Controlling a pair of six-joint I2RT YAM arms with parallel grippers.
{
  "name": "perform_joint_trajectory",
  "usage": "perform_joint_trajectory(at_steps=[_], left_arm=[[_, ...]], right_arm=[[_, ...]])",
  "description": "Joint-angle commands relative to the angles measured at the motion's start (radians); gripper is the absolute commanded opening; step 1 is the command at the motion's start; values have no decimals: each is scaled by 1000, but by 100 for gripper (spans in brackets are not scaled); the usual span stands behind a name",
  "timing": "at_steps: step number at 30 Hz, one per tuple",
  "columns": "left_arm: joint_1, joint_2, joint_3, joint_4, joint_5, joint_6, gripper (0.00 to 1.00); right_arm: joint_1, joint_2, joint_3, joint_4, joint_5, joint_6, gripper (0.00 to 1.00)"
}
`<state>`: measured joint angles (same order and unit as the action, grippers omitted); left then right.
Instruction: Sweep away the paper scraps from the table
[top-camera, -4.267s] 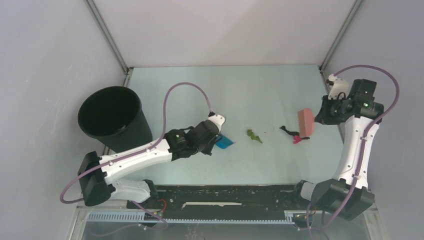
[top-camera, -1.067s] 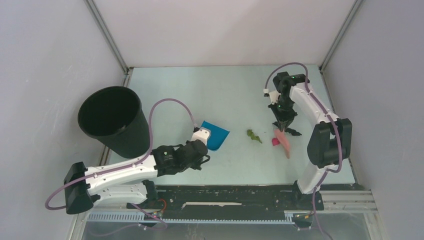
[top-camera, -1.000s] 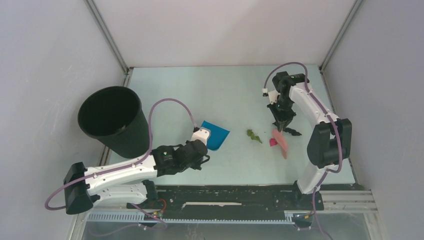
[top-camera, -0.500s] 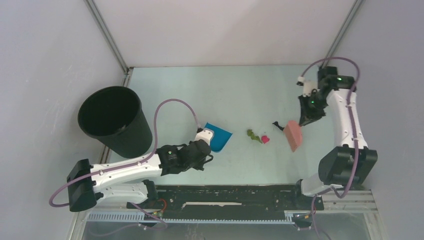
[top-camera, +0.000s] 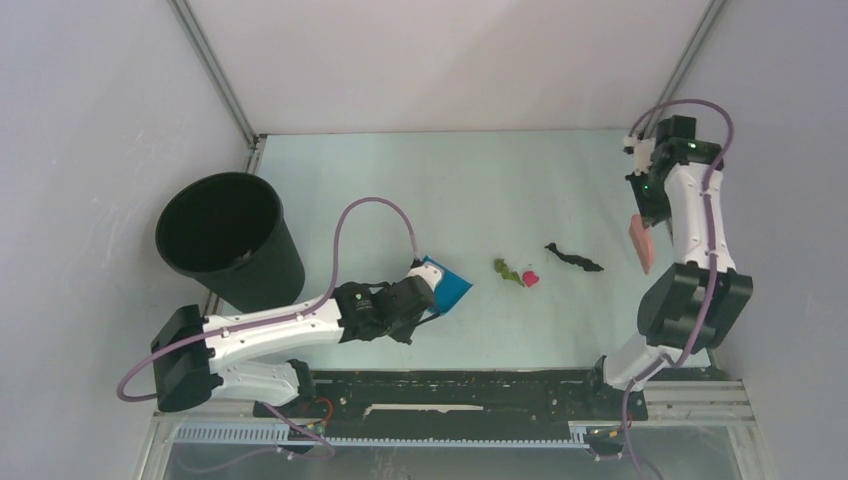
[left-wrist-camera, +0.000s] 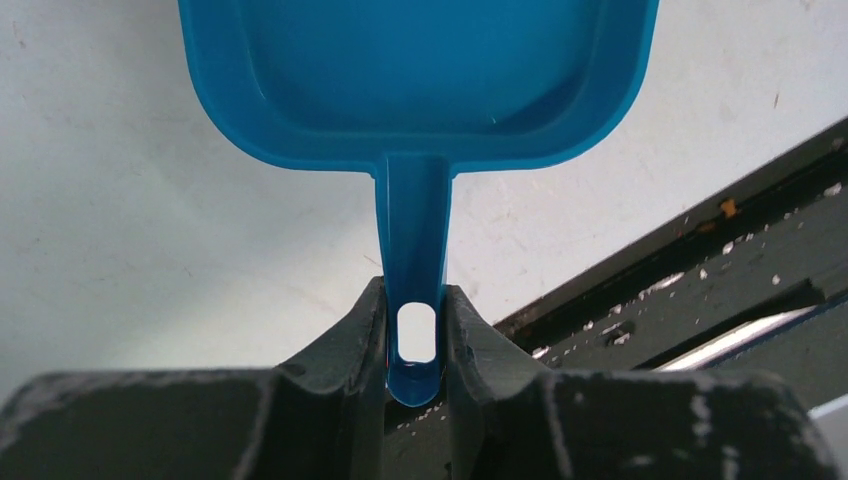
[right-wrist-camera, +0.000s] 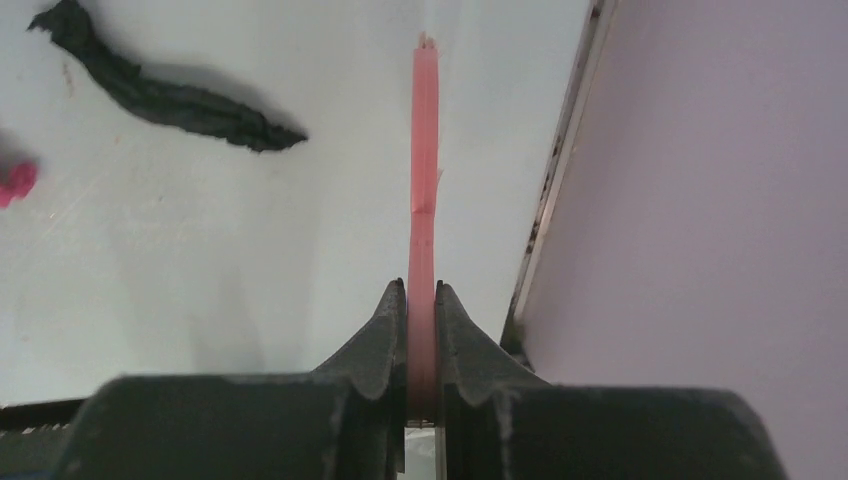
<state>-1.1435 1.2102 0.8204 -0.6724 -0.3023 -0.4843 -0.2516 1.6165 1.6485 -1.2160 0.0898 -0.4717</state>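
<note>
Three paper scraps lie mid-table: a green one (top-camera: 507, 271), a magenta one (top-camera: 531, 279) beside it, and a long black one (top-camera: 573, 258) to their right. The black scrap (right-wrist-camera: 165, 92) and the magenta scrap (right-wrist-camera: 17, 183) also show in the right wrist view. My left gripper (top-camera: 425, 302) is shut on the handle of the blue dustpan (top-camera: 447, 284), which lies left of the green scrap; the handle (left-wrist-camera: 416, 250) sits between the jaws. My right gripper (top-camera: 652, 218) is shut on the pink brush (top-camera: 641, 246), held edge-on (right-wrist-camera: 424, 150) near the table's right edge, right of the black scrap.
A black bin (top-camera: 227, 239) stands at the table's left edge. The pale green table (top-camera: 480, 185) ends at a black rail (top-camera: 450, 388) along the near side. Grey walls enclose the left, back and right; the right wall (right-wrist-camera: 720, 180) is close to the brush.
The right arm swung the brush away from the scraps to the right edge of the table; the magenta scrap ended beside the green one. The left arm pushed the dustpan slightly right.
</note>
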Motion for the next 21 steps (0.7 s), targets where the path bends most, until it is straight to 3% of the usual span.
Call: perform_joint_trajectory(at_steps=[1,5,14,21], left_arm=[[-7,16,62,-80,80,68,1],[-7,39,87,-107,176,133,0],[-7,244,238,-154,194,236,0],[-7,333,297,-157,221,277,0]], right_arm=[[95,78,11,102,107,15,0],[176,127,9,92,16,80,0],[366,131,-14,-12,-265,166,0],[373,37,17,-26,-180,123,0]])
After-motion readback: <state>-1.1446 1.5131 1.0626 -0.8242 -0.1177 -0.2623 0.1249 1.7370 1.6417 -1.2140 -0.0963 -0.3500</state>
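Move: The black scrap lies some 10 cm to the right hand's left, 5 cm ahead and roughly 18 cm below it. Past it on the table, counted from the right hand, are the pink scrap, about 19 cm left and 1 ahead, and the green scrap, 24 left and 2 ahead. From the left hand, holding the dustpan, green is roughly 20 cm right, 17 ahead and 8 down; pink 25 right, 15 ahead; black 35 right, 19 ahead. The black scrap is swept left towards the pink and green ones by the brush still gripped in the right hand, which dips about 5 cm while reaching forward, swings some 16 cm left, turning counter-clockwise, and eases back and slightly up at the end. The left hand keeps the dustpan, draws it back, then carries it right and down towards the scraps, turning it clockwise about 15 degrees. ##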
